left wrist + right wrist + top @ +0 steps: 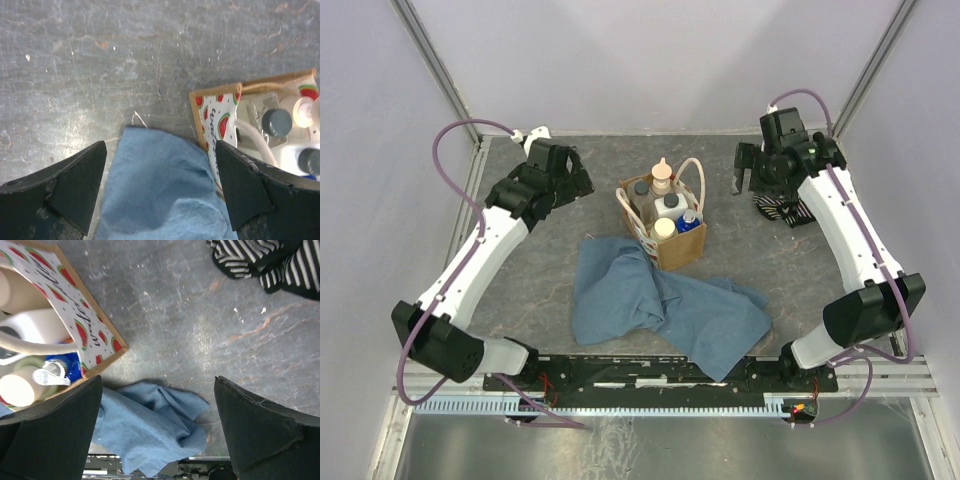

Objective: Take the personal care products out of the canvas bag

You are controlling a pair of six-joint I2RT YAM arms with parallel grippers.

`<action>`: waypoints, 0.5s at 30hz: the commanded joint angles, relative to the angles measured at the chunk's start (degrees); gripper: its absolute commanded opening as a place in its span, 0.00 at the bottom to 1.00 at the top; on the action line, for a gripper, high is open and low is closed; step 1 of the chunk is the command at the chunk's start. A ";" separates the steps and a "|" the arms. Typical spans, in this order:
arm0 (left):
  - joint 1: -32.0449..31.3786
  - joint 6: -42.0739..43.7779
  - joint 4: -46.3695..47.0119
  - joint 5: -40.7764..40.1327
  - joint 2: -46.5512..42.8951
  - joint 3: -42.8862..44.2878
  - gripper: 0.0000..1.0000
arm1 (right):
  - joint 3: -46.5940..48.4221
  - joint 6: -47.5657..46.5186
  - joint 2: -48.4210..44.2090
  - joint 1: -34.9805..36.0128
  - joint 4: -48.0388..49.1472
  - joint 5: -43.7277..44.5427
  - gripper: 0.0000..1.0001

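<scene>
The canvas bag stands upright mid-table with several personal care products inside: a tan pump bottle, a cream cap, a blue bottle and a dark cap. My left gripper is open and empty, left of the bag and apart from it. My right gripper is open and empty, right of the bag. The left wrist view shows the bag's watermelon-printed outer side and a dark cap beyond my open gripper. The right wrist view shows the bag and the cream cap left of my open gripper.
A large blue-grey cloth lies crumpled in front of the bag, touching its base; it also shows in both wrist views. A black-and-white striped cloth lies under the right arm, seen too in the right wrist view. Enclosure walls stand close.
</scene>
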 commanded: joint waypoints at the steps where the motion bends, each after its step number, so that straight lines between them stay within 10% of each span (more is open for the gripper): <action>1: 0.05 2.04 -0.03 4.09 -1.31 0.49 0.95 | 2.61 -1.69 -1.03 0.17 0.41 -2.74 1.00; 8: 0.09 -1.11 1.60 7.38 -0.85 -2.92 1.00 | -1.25 -1.58 -2.54 2.74 6.52 -16.35 1.00; 15: 0.06 -1.48 4.52 10.16 -1.43 -5.79 1.00 | 4.11 -1.93 -0.68 13.92 6.18 -9.37 1.00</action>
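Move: Down inside the canvas bag, the blue bottle stands about 12 cm to the right hand's left, 7 cm back and 14 cm below. The white-capped jar is some 6 cm farther left beside that bottle, and the striped cloth lies roughly 12 cm to the right hand's right, 5 cm ahead and 24 cm down. From the left hand, the bag's middle is about 16 cm right, 4 cm back and 17 cm below; its clear bottle is 12 cm right, level ahead, 14 cm down. Swinging left with growing speed, the empty right hand comes about 9 cm towards the bag, first rising slightly, then drawing some 3 cm back as it turns nearly 20 degrees counter-clockwise, fingers wide open. Meanwhile the open left hand sinks about 3 cm, easing right and back towards the bag. Neither hand touches anything. ##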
